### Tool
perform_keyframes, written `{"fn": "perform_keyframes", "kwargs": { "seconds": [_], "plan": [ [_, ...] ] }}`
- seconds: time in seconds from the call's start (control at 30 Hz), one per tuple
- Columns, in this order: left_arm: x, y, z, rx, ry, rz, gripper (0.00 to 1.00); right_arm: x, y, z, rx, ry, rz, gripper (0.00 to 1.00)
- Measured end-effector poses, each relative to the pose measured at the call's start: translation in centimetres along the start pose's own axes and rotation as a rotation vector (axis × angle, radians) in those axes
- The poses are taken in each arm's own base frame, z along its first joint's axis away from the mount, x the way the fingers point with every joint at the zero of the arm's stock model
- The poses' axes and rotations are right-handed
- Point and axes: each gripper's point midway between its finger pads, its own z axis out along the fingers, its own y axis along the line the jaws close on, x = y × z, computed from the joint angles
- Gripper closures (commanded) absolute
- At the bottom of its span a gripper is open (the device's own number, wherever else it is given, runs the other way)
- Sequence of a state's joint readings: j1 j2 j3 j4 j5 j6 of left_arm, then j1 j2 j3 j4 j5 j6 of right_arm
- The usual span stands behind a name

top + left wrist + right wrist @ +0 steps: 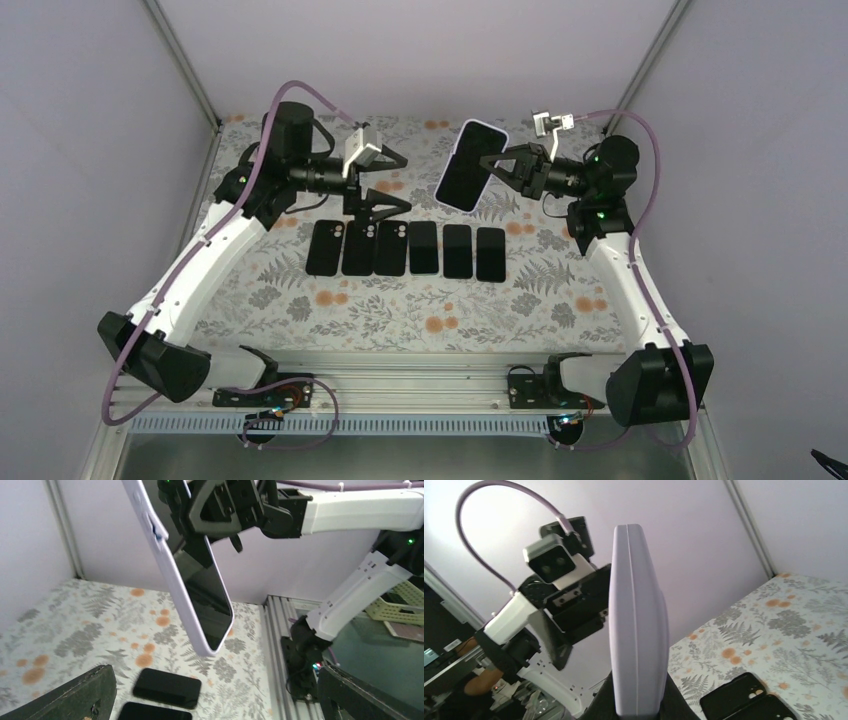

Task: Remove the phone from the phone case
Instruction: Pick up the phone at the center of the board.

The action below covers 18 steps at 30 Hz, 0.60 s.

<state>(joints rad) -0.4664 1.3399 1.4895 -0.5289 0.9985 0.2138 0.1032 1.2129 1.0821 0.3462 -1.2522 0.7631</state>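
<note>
A phone (468, 170) with a dark screen sits in a lilac phone case (487, 126), held tilted in the air above the back of the table. My right gripper (497, 165) is shut on its right edge. In the right wrist view the case (636, 625) rises edge-on from between the fingers of that gripper (638, 707). My left gripper (390, 182) stands open a little to the left of the phone, apart from it. In the left wrist view the phone screen (205, 597) and case side (165, 560) hang ahead of the wide-open left gripper (217, 700).
Several dark phones or cases (405, 250) lie in a row on the floral cloth (400, 310) under both grippers. Metal frame posts (185, 60) stand at the back corners. An aluminium rail (400, 385) runs along the near edge. A yellow basket (395, 607) sits off the table.
</note>
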Motion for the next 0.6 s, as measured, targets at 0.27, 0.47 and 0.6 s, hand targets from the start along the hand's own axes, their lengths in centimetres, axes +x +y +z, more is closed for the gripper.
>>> {"fn": "perform_keyframes", "kwargs": {
  "seconds": [0.27, 0.47, 0.6],
  "plan": [
    [3.3, -0.3, 1.1, 0.075, 0.029, -0.072, 0.04, 0.2, 1.6, -0.1, -0.058, 0.018, 0.011, 0.96],
    [3.3, -1.7, 2.7, 0.139, 0.027, -0.063, 0.19, 0.3, 2.0, -0.2, -0.077, 0.026, 0.021, 0.96],
    [3.8, -1.2, 3.8, 0.153, 0.035, -0.093, 0.31, 0.4, 2.4, -0.1, -0.092, 0.035, 0.015, 0.96]
  ]
}}
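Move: The phone in its case is in my right hand, its middle about 3 cm left of that hand point. From my left hand that middle lies some 11 cm right, 3 cm ahead and about 5 cm higher. Roughly 38 cm below my left hand is the row of black phones and cases: the third case about 3 cm left and 10 cm ahead, the fourth phone 5 cm right and 10 cm ahead. With the right hand I keep pinching the cased phone by its right long edge, easing it back about 2 cm and turning slightly counter-clockwise. My empty left hand sinks about 4 cm, then slides some 3 cm right towards the phone's lower end, turning roughly 10 degrees, partly clockwise, as its wide-open fingers start to close by about a quarter. ##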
